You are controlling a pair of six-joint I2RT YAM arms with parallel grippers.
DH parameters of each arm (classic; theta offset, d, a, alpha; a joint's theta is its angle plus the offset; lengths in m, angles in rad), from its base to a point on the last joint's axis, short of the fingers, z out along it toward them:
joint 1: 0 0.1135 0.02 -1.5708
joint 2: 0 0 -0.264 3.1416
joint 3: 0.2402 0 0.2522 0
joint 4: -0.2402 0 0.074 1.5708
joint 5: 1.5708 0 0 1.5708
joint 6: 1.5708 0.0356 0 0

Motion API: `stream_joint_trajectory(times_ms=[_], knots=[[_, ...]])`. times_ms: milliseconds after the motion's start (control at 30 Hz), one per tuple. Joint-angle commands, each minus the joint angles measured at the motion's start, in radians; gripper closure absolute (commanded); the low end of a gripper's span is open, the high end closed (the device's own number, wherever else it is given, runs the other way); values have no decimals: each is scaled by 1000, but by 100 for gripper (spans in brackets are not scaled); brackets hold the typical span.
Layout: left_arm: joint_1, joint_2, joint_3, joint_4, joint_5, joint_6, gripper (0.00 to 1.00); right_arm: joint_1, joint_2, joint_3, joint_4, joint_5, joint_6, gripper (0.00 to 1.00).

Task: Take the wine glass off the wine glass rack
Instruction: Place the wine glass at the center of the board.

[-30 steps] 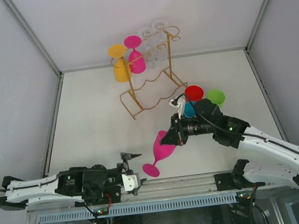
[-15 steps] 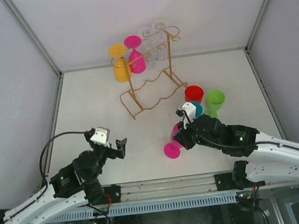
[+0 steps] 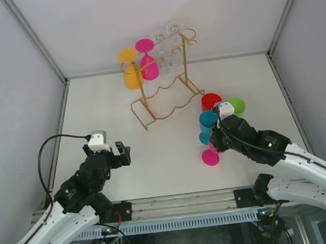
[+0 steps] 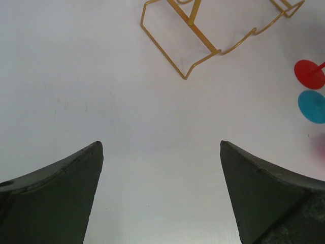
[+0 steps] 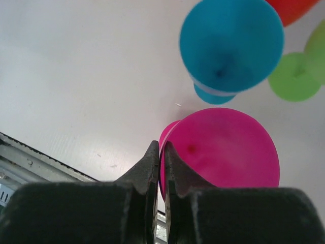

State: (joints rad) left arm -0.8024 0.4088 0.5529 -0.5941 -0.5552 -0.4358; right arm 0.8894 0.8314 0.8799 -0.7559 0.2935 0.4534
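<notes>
The gold wire wine glass rack (image 3: 144,94) stands at the back centre, with its base also in the left wrist view (image 4: 198,34). On its top rails hang a yellow glass (image 3: 131,72), a pink glass (image 3: 148,65) and clear glasses (image 3: 167,54). My right gripper (image 5: 159,147) is shut on the rim of another pink wine glass (image 5: 223,152). That glass is upright with its foot (image 3: 210,157) at the table, front right of the rack. My left gripper (image 4: 161,145) is open and holds nothing. It hovers over bare table at the front left (image 3: 118,153).
A blue glass (image 3: 207,120), a red glass (image 3: 211,100) and a green glass (image 3: 236,106) stand close together right behind the held pink glass. The enclosure walls ring the table, and a metal rail runs along the front edge.
My right arm has carried the pink glass to the right and turned it from tilted to upright beside the blue glass. My left arm has swung from above the front edge out over the table.
</notes>
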Motion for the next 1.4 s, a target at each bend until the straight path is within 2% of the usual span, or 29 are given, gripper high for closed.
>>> stream_joint_trajectory(times_ms=[0, 133, 233, 367, 533, 767, 933, 1367], knots=[[6, -52, 44, 16, -71, -28, 0, -106, -55, 18, -47, -35, 53, 100], [6, -68, 49, 14, -83, -17, 0, -221, -114, -41, -41, 20, 58, 100], [6, -52, 55, 12, -89, -7, 0, -257, -140, -68, -32, 91, 55, 100], [5, -16, 70, 3, -61, 10, 0, -263, -138, -93, 21, 135, 60, 100], [6, 20, 98, -37, -61, 10, 0, -263, -61, -96, 65, 153, 64, 100], [6, 1, 97, -32, -66, 11, 0, -251, 0, -118, 123, 253, 65, 100], [6, -9, 89, -22, -66, 14, 0, -251, -2, -160, 199, 221, 54, 100], [6, -1, 88, -21, -55, 21, 0, -256, -40, -160, 193, 193, 64, 100]])
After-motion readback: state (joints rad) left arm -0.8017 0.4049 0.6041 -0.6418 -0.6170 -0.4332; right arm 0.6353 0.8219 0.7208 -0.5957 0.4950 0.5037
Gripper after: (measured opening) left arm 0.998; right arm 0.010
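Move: My right hand already holds the pink glass upright by its rim. The free spot I'm taking it to lies on the board about 7 cm ahead and 11 cm to my right, some 19 cm down. The blue glass stands 10 cm ahead and 1 cm right, the red one 17 cm ahead and 3 cm right, the green one 15 cm ahead and 12 cm right. From my left hand the spot is roughly 48 cm right and 5 cm ahead. I keep the rim pinched and swing my right hand about 8 cm to the right, across the near side of the blue glass, turning some 25 degrees clockwise. Then I ease forward, nearly 6 cm in all, while sinking about 3 cm, bringing the pink glass in beside the blue one and in front of the green one. ##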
